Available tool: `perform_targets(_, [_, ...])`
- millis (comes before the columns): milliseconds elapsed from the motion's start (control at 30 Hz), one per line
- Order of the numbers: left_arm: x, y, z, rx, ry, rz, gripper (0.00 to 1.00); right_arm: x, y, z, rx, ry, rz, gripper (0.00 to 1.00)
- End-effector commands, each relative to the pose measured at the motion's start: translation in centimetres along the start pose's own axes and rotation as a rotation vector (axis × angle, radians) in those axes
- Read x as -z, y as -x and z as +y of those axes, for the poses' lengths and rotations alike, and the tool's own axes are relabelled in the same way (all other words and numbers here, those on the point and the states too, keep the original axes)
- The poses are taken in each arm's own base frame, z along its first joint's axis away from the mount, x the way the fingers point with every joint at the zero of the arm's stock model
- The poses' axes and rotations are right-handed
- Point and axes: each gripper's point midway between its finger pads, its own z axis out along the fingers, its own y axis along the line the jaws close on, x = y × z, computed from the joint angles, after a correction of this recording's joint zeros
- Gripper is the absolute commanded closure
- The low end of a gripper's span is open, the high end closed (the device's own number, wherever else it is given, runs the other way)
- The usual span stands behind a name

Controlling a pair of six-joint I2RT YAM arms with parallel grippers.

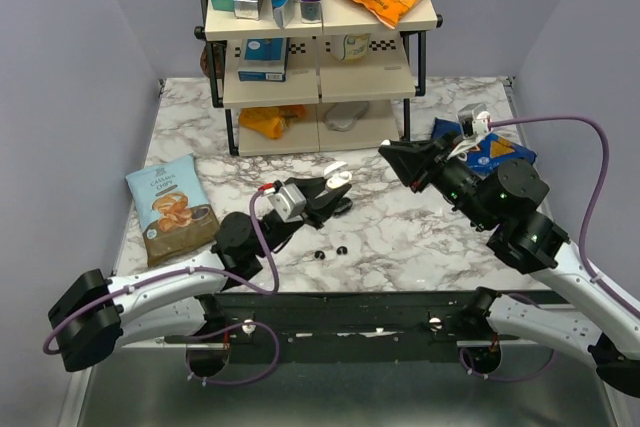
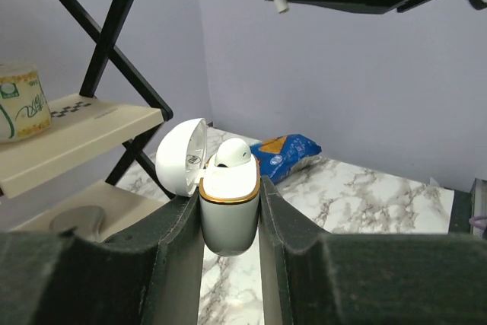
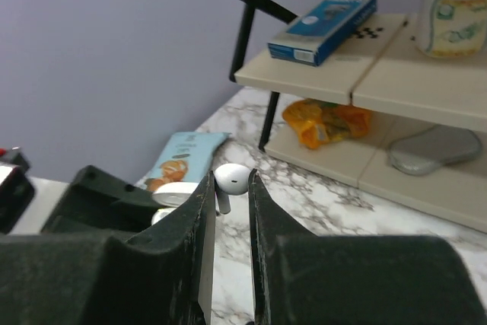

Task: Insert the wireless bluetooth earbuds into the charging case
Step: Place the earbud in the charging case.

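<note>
The charging case point(image 2: 228, 215) is white with a gold rim, not black, and its lid point(image 2: 181, 159) is flipped open. My left gripper point(image 2: 230, 222) is shut on its body and holds it upright above the table point(image 1: 400, 237). One white earbud point(image 2: 230, 152) sits in the case. In the top view the case point(image 1: 337, 174) shows at the left gripper point(image 1: 335, 190) tip. My right gripper point(image 3: 230, 188) is shut on the other white earbud point(image 3: 232, 178), pinching its head with the stem down. It hangs apart from the case point(image 3: 175, 192), up and to the right.
Two tiny black round bits point(image 1: 330, 252) lie on the marble near the front edge. A shelf rack point(image 1: 320, 77) with snacks and a grey oval thing point(image 1: 345, 119) stands at the back. A cassava chips bag point(image 1: 170, 207) lies at the left, a blue bag point(image 1: 495, 152) at the right.
</note>
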Motion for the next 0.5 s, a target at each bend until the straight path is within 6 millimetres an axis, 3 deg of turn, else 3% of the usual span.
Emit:
perform_targets(0, [-2.7, 5.1, -0.9, 0.011, -0.081, -0.181, 1.00, -0.3, 1.6, 4.1, -0.021, 0.201, -0.062, 0.99])
perform_targets(133, [-4.5, 6.0, -0.9, 0.008, -0.090, -0.212, 1.00, -0.6, 1.6, 4.5, -0.033, 0.204, -0.067, 0.99])
perform_targets(467, [-5.7, 6.0, -0.7, 0.013, -0.076, -0.223, 1.00, -1.1, 0.8, 4.8, -0.067, 0.199, -0.093, 0.99])
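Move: The left gripper holds the open charging case, one earbud already seated. From it the right gripper's earbud is about 8 cm to the right, 3 cm ahead and 8 cm higher; from the right gripper the case lies about 8 cm left, 3 cm back and 8 cm below. The raised lid stands some 3 cm forward, 1 cm left and 3 cm above the case. A black oval case lies on the table, roughly 11 cm ahead, 3 cm right and 32 cm below the left gripper. Lift the left gripper about 5.5 cm with the charging case while carrying it some 3 cm right, towards the held earbud, fingers tipping slightly upward. Bring the right gripper left and a little back, rising slightly, to meet it, turning about 10 degrees counter-clockwise. Keep both grips shut on their things, the earbud clear above the case. ##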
